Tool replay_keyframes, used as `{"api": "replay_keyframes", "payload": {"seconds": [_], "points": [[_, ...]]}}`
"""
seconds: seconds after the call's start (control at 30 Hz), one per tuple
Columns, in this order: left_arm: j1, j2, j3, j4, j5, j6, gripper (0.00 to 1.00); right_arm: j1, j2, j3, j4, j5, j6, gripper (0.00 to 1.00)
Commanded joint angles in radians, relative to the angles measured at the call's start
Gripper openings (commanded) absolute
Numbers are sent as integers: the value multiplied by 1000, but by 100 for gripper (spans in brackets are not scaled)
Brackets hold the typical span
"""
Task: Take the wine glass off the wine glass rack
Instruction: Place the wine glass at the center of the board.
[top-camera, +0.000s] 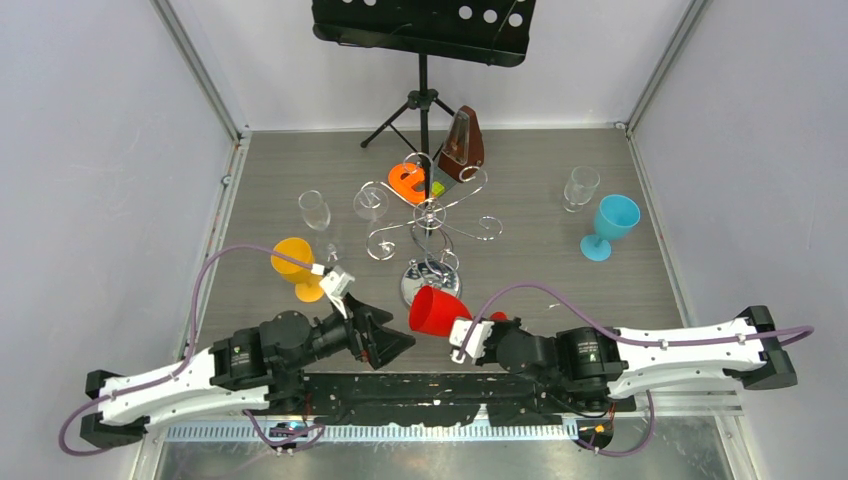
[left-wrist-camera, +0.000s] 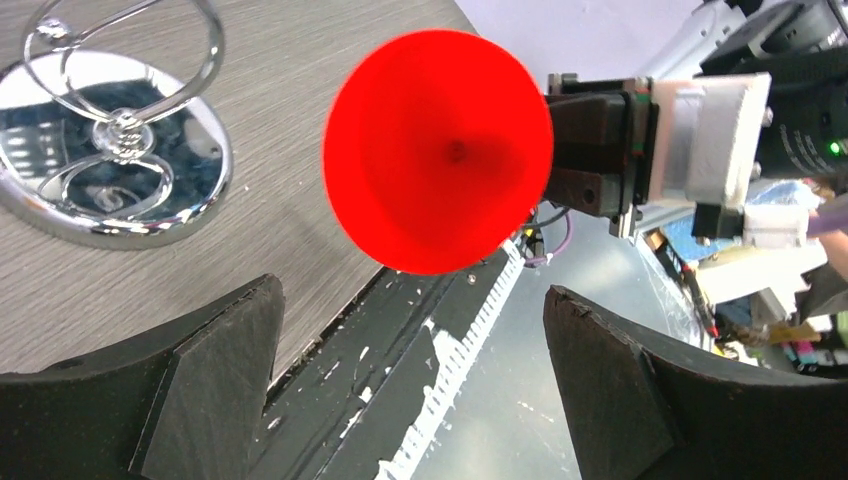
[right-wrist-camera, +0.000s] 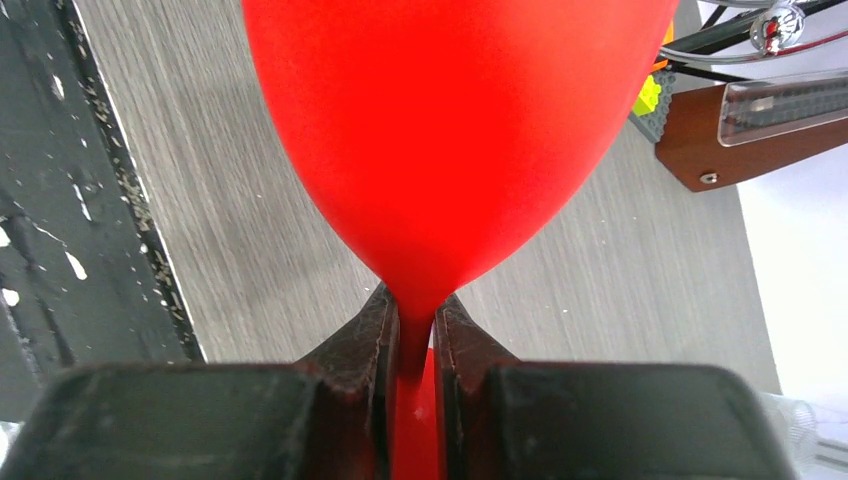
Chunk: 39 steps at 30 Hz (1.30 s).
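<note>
My right gripper (top-camera: 468, 328) is shut on the stem of a red wine glass (top-camera: 436, 310) and holds it on its side above the near table edge, its mouth toward the left arm. The bowl fills the right wrist view (right-wrist-camera: 450, 140), with the stem between the fingers (right-wrist-camera: 360, 340). The left wrist view looks into the red glass (left-wrist-camera: 440, 150). My left gripper (top-camera: 395, 343) is open and empty, just left of the glass's mouth. The chrome wine glass rack (top-camera: 430, 215) stands mid-table, its round mirror base (left-wrist-camera: 110, 150) near the glass.
An orange glass (top-camera: 297, 265) stands by the left gripper. Two clear glasses (top-camera: 315, 210) (top-camera: 370, 203) stand left of the rack. A clear glass (top-camera: 580, 187) and a blue glass (top-camera: 608, 227) stand right. A black music stand (top-camera: 423, 60), a metronome (top-camera: 463, 143) and an orange toy (top-camera: 408, 182) are behind.
</note>
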<state>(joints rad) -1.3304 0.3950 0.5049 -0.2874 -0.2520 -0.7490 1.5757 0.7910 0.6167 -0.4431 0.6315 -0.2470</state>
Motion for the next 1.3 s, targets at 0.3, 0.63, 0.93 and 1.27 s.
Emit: {"api": "replay_keyframes", "payload": {"seconds": [0.3, 0.63, 0.93, 1.27], "points": [[235, -50, -84, 124, 261, -161, 98, 7, -60, -46, 186, -12, -268, 6], [297, -37, -123, 152, 350, -210, 81, 10, -13, -27, 279, -51, -337, 6], [323, -45, -151, 154, 368, -243, 53, 42, 75, -6, 285, 7, -351, 6], [325, -66, -149, 116, 377, -241, 8, 53, 92, -5, 323, 72, -354, 6]]}}
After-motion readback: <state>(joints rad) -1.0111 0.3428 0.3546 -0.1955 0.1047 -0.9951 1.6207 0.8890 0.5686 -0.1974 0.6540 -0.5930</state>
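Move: Some 10 cm to the left hand's right, about 3 cm ahead and 4 cm lower, is the middle of the red wine glass, its open bowl facing that hand. The rack stands about 20 cm ahead of the left hand and 5 cm to its right; the yellow glass is around 19 cm ahead and 21 cm to its left. From the right hand, which holds the stem, the glass's middle is about 4 cm left, 1 cm ahead and 2 cm up. Sinking about 3 cm, with a slight early push forward, the left hand tips its fingers down some 15 degrees and closes them over the rack-side rim of the red bowl, one finger inside, one outside. The right hand keeps its grip on the stem and brings the bowl about 3 cm left to the left fingers, rising 2 cm on the way and settling back, while its fingers tip up and turn counter-clockwise. ##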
